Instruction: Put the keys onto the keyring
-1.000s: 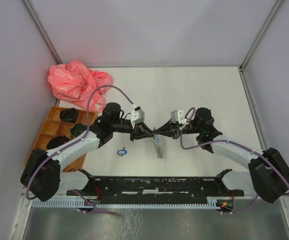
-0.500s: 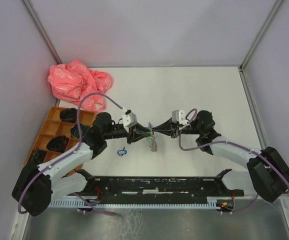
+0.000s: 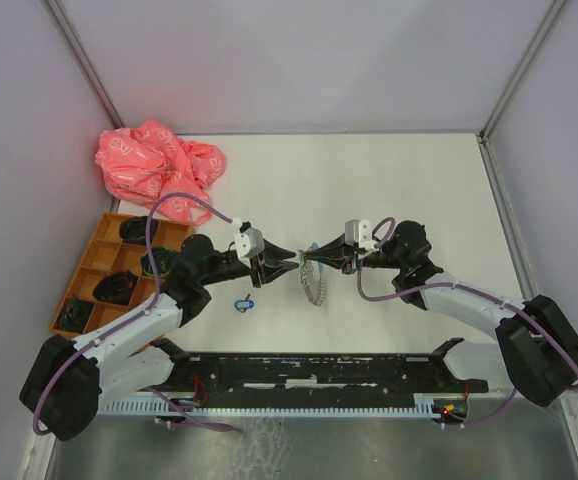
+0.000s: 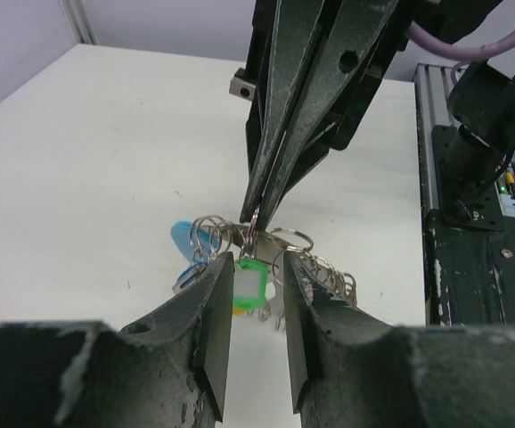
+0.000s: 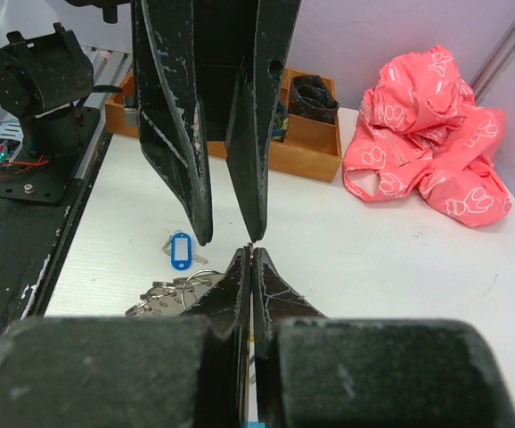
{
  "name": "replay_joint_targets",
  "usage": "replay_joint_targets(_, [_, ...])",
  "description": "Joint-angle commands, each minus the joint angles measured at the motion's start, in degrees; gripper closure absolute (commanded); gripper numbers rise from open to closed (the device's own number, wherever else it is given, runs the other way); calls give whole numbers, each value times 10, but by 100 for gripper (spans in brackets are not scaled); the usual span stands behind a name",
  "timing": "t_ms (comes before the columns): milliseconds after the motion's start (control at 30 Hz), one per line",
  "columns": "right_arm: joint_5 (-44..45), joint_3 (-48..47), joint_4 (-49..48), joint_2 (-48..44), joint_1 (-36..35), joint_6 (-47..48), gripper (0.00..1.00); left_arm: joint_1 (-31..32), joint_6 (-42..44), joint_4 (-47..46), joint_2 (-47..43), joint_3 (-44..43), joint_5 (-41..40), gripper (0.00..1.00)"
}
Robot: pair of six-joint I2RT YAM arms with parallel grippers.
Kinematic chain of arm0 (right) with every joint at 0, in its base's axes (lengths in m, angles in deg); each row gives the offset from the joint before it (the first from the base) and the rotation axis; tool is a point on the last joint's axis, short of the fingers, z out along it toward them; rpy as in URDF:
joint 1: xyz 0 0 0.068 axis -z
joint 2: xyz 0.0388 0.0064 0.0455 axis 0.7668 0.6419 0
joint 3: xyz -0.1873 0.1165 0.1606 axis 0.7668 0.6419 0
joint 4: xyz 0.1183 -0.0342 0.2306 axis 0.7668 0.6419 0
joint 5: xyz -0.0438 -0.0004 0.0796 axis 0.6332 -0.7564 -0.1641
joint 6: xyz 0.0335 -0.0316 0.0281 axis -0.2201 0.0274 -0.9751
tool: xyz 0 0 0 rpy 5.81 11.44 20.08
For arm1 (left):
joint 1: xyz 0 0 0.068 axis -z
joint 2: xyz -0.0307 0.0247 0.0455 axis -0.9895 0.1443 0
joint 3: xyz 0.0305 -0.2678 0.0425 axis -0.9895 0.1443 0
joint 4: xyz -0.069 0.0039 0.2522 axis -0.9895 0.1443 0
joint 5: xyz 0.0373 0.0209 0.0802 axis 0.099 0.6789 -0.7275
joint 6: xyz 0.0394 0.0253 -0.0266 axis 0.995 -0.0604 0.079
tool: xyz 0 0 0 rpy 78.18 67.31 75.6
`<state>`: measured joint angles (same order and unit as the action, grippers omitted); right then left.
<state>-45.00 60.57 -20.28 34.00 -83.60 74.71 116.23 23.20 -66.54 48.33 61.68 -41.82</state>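
My right gripper [image 3: 307,262] is shut on a ring of the keyring [image 3: 315,287], a bunch of metal rings and chain that hangs from it well above the table. On that bunch hang a key with a green tag [image 4: 250,285] and a light-blue piece [image 4: 183,241]. My left gripper [image 3: 289,262] faces the right one tip to tip, a small gap apart. In the left wrist view its jaws [image 4: 257,263] stand open, the green tag just beyond them and untouched. A key with a blue tag [image 3: 244,303] lies loose on the table, below the left fingers [image 5: 202,178].
An orange compartment tray [image 3: 97,250] holding dark items sits at the left edge, with a crumpled pink bag [image 3: 154,165] behind it. The black rail [image 3: 309,370] of the arm bases runs along the near edge.
My left gripper has opened but is still close to the bunch. The keyring stays hanging from the shut right gripper, which has barely moved.
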Motion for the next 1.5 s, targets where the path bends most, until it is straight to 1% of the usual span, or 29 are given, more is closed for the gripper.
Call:
replay_joint_targets(0, [2,-10,-35,-11,-2,1,99,2,-44,-91,6,0,8,64])
replay_joint_targets(267, [1,-10,-42,-12,-2,-5,99,2,-59,-119,48,-17,31,67])
replay_joint_targets(433, [-4,-10,-43,-12,-2,-10,99,2,-59,-120,59,-19,36,74])
replay_joint_targets(700, [-11,-14,-35,-12,-3,-16,99,3,-59,-119,72,-29,41,82])
replay_joint_targets(767, [-12,-16,-31,-10,-4,-16,99,4,-59,-118,76,-31,44,87])
replay_joint_targets(833, [-12,-18,-25,-11,-4,-13,99,4,-59,-117,76,-33,45,95])
replay_joint_targets(900, [-16,-23,-4,-14,-4,-9,99,4,-53,-105,72,-35,46,97])
replay_joint_targets(1000, [-13,-35,87,-35,-4,40,98,3,-28,-37,50,-54,32,97])
replay_joint_targets(1133, [25,-56,269,-76,-4,137,88,6,22,100,13,-93,-9,97])
replay_joint_targets(1233, [43,-71,352,-95,-4,175,78,23,66,182,6,-123,-51,97])
replay_joint_targets(1333, [78,-84,409,-112,-3,207,66,51,114,296,21,-168,-104,97])
replay_joint_targets(1400, [98,-88,429,-121,-3,223,62,75,143,356,33,-201,-146,97])
replay_joint_targets(1467, [95,-93,438,-123,-3,231,60,95,161,401,46,-228,-170,97])
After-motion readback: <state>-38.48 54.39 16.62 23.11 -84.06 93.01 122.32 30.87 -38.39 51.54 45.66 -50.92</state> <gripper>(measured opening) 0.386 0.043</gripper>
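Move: Just to the left hand's right, about 2 cm off and roughly 1 cm below, is the keyring's ring pinched in the right hand's shut tips; fore and aft it is level. The green-tagged key hangs beneath, some 2 cm right of the left hand and 3 cm down. On the table the blue-tagged key lies about 11 cm left, 6 cm back and 17 cm lower. From the right hand, the pinched ring is right at its point, 1 cm below. Easing about 1.5 cm to the right, after a small bob up and down, the left hand shuts its partly open fingers on the keyring's rings while the right hand holds still. Only then do the right fingers open and let go, drawing back some 2.5 cm to the right and slightly down. Both hands tip their fingers down by 10 to 15 degrees. ##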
